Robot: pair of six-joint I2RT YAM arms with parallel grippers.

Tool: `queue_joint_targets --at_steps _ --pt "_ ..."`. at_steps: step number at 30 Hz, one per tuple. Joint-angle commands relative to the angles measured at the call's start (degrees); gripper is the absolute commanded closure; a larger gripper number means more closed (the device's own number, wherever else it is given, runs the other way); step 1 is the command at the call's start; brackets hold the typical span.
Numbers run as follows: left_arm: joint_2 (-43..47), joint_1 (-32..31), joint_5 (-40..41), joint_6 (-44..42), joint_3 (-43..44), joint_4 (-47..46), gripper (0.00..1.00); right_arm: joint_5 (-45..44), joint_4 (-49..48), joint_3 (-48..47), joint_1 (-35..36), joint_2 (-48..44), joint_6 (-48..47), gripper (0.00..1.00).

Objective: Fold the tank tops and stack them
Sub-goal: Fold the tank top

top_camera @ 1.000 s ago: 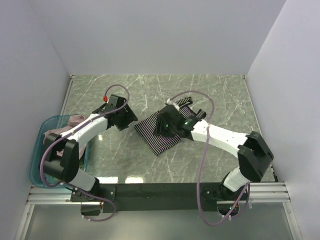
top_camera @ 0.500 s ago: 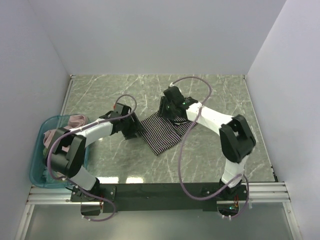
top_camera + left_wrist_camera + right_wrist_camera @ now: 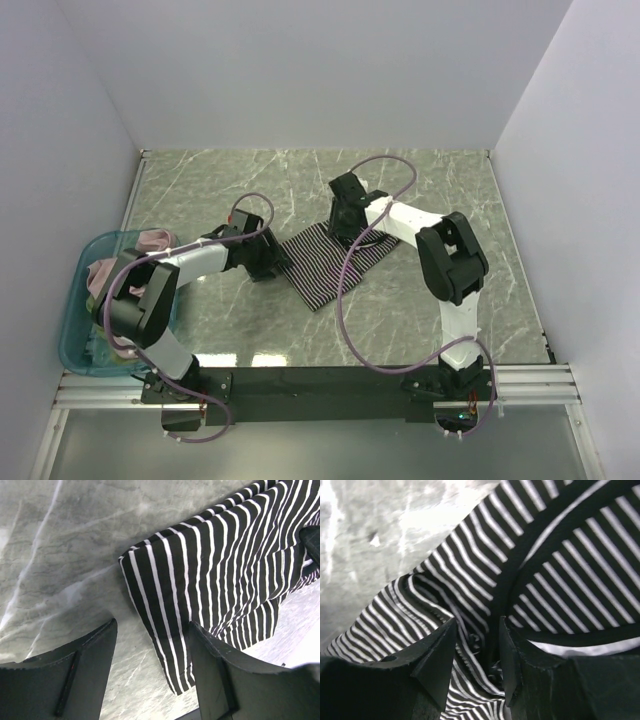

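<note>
The striped tank top lies flat in a folded rectangle mid-table. My left gripper is low at its left corner and stands open. In the left wrist view the striped tank top's near edge runs between the left gripper's jaws without touching them. My right gripper presses on the far edge. In the right wrist view the right gripper's jaws stand apart around a ruck of striped tank top cloth beside the dark neck band.
A teal tub sits at the left table edge, behind my left arm, with pink cloth hanging over its far rim. White walls close the table on three sides. Purple cables loop above both arms.
My right gripper swung from over the top's middle to its far edge and its jaws narrowed. My left gripper slid right, up to the top's left corner.
</note>
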State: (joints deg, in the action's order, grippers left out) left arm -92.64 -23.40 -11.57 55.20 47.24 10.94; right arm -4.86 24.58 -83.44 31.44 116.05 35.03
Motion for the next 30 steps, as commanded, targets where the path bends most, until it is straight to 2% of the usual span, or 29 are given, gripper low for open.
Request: queue_joint_targets --at_steps 1,6,8,12,17,20,30 --pt "-1.8 -0.2 0.8 -0.4 -0.5 -0.1 0.34 -4.5 1.0 -1.5 -1.1 -2.0 -1.4 0.53" --pt "-2.5 -0.2 0.6 -0.4 -0.6 -0.2 0.34 -6.7 3.0 -3.6 -1.1 -4.4 -2.4 0.53" --pt "-2.9 -0.1 0.6 -0.4 -0.5 -0.3 0.34 -6.9 2.6 -1.6 -1.0 -8.6 -2.2 0.53" --pt "-3.3 0.0 2.7 0.2 -0.1 1.1 0.34 -8.7 0.9 9.4 1.8 -19.5 0.0 0.53" --pt "-3.9 0.2 8.0 2.0 1.4 4.6 0.34 -6.7 -4.1 23.6 7.2 -26.5 4.9 0.54" --pt "-4.0 0.2 9.7 2.6 2.0 4.8 0.34 -5.3 -7.1 29.8 8.4 -26.6 6.5 0.54" --pt "-7.8 0.3 11.0 4.7 3.1 2.9 0.34 -7.1 -7.6 35.4 6.7 -22.7 9.8 0.55"
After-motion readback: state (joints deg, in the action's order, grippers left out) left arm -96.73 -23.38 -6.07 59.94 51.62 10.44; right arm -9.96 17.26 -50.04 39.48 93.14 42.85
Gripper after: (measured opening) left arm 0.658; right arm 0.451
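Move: About 13 cm back from the right hand, 4 cm to its right and 3 cm lower lies the near edge of the folded tank top. The top's near-left corner lies about 21 cm back and 6 cm left of the right hand; its left corner is some 4 cm back and 14 cm left. From the left hand, that left corner is about 5 cm ahead, 1 cm right and 2 cm below, and the near edge spot 3 cm back and 17 cm right. Sliding a last 2 cm to the right low over the far part of the cloth, the right hand then lifts some 7 cm, swings back about 13 cm over the tank top and comes down with parted fingertips at its near edge. The left hand, fingers still open, creeps 3 cm forward at table level to the left corner, turning slightly counter-clockwise. ##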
